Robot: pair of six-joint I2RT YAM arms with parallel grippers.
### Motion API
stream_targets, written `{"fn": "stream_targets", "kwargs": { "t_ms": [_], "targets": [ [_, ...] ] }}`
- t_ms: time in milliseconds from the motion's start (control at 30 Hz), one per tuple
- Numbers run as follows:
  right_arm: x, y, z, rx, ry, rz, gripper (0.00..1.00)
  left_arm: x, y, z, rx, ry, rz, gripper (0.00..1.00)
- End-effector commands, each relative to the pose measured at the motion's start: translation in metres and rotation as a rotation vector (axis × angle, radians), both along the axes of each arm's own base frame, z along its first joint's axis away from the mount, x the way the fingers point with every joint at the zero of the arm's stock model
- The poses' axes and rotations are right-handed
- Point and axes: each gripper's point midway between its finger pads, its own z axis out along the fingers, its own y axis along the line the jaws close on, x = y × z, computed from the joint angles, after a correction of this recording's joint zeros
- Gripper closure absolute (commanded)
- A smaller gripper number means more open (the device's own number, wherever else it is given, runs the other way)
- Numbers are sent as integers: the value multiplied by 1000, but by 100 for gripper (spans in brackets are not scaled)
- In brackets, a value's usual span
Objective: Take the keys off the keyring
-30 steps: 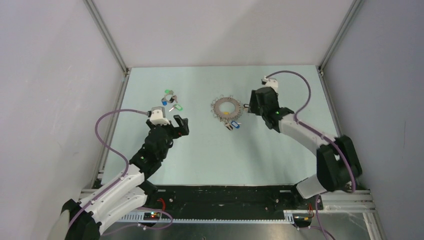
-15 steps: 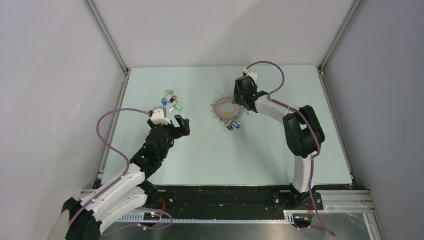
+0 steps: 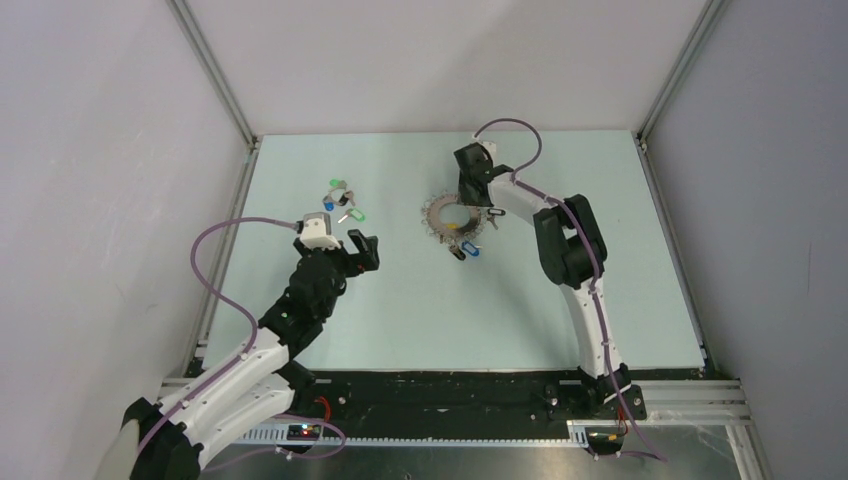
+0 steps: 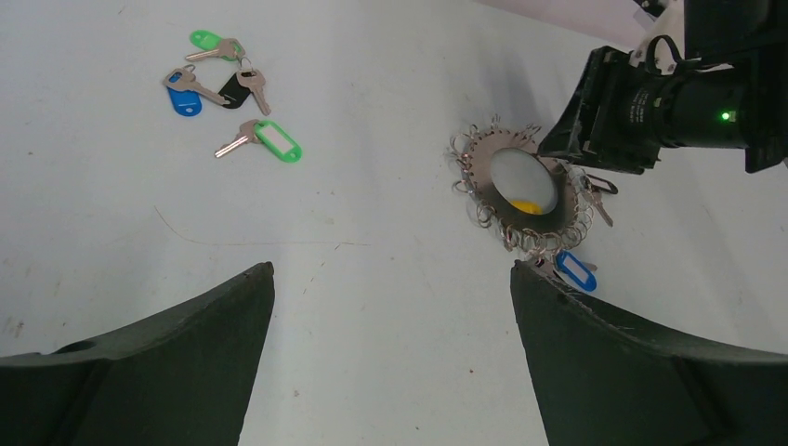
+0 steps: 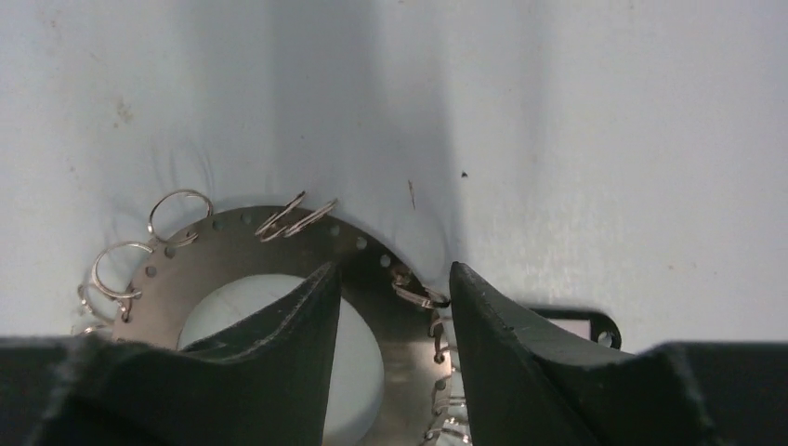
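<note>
The grey keyring (image 3: 433,216) lies flat mid-table, fringed with wire loops. My right gripper (image 3: 470,196) is down at its far right rim, open. In the right wrist view the gripper (image 5: 394,269) straddles the ring's band (image 5: 232,246), one finger over the hole and the other outside the rim, with a gap to the band. A blue-tagged key (image 3: 471,250) and a black-tagged key (image 5: 576,325) hang on the ring, and a yellow tag (image 4: 525,204) shows through the hole. My left gripper (image 3: 362,248) hovers wide open and empty to the ring's left.
Several loose keys (image 3: 340,200) lie at the back left. In the left wrist view they show as a green tag (image 4: 206,40), a blue tag (image 4: 183,100), a black tag and another green tag (image 4: 277,141). Grey walls enclose the table (image 3: 420,310).
My right arm has swung left from beside the ring onto its far right rim, and its jaws have narrowed around the band. The left arm has not moved.
</note>
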Motion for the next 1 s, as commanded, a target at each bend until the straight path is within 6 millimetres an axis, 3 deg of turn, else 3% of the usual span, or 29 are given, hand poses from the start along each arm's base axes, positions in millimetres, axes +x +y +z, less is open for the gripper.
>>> {"fn": "stream_targets", "kwargs": {
  "t_ms": [0, 100, 200, 233, 267, 300, 333, 367, 400, 433, 467, 500, 533, 633, 700, 800, 833, 867, 900, 933, 967],
  "targets": [
    [9, -6, 2, 1, 54, 21, 57, 4, -4, 29, -60, -71, -3, 0],
    [4, -7, -5, -4, 89, 44, 76, 4, -4, 29, -59, -71, -2, 0],
    [-4, -4, 2, 15, 93, 85, 98, 5, -4, 29, -57, -71, 1, 0],
    [-11, -5, -3, 17, 111, 94, 100, 5, -4, 29, -56, -70, 0, 0],
    [-11, -4, 8, 31, 86, 98, 100, 5, -4, 28, -54, -69, 1, 0],
    [-21, -5, 2, 35, 106, 102, 100, 5, -4, 28, -52, -66, 1, 0],
    [-20, -3, 19, 60, 64, 104, 100, 6, -5, 27, -51, -64, -2, 0],
    [-31, -6, 12, 68, 86, 101, 100, 6, -6, 27, -49, -62, -5, 0],
    [-30, -4, 31, 97, 40, 102, 100, 7, -7, 26, -46, -58, -8, 0],
    [-41, -7, 24, 109, 65, 99, 100, 7, -8, 25, -44, -55, -12, 0],
    [-42, -5, 43, 139, 25, 102, 100, 7, -9, 25, -42, -51, -19, 0],
    [-52, -6, 38, 154, 45, 102, 100, 7, -10, 24, -41, -50, -23, 0],
    [-54, -5, 54, 178, 12, 105, 100, 8, -12, 24, -40, -48, -30, 0],
    [-73, -5, 66, 223, 9, 115, 100, 8, -17, 23, -37, -42, -54, 1],
    [-84, -3, 88, 254, -19, 122, 100, 9, -24, 22, -40, -37, -86, 0],
    [-99, -1, 101, 273, -31, 127, 100, 10, -33, 20, -33, -25, -129, 0],
    [-101, 1, 117, 293, -69, 136, 100, 10, -38, 19, -34, -22, -154, 0],
    [-108, 2, 115, 299, -66, 146, 100, 11, -41, 19, -33, -22, -166, 0],
    [-109, 2, 132, 321, -108, 151, 100, 10, -46, 19, -37, -22, -195, 0],
    [-114, 2, 132, 327, -109, 150, 100, 10, -49, 19, -37, -23, -210, 0],
    [-116, 2, 147, 349, -145, 153, 100, 8, -55, 20, -44, -28, -244, 0]
  ]
}}
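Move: The keyring disc lies flat just behind and below the open right fingers, which stand over its far right rim; its middle is about 3 cm back, 4 cm left and 1 cm down. The black tag is some 4 cm right and 2 cm back of that hand, the yellow tag 5 cm back and 4 cm left, the blue tag roughly 10 cm back and 1 cm left. From the left hand the disc is about 20 cm ahead, 16 cm right and 16 cm below. The disc's rim is pinched as the right hand eases barely 1 cm forward and its half-open fingers shut; the hand then draws it back about 12 cm, low at first, then rising some 10 cm while the wrist rolls its left side up about 15 degrees. Late on, the open, empty left hand drifts 3 cm right and turns slightly clockwise. ##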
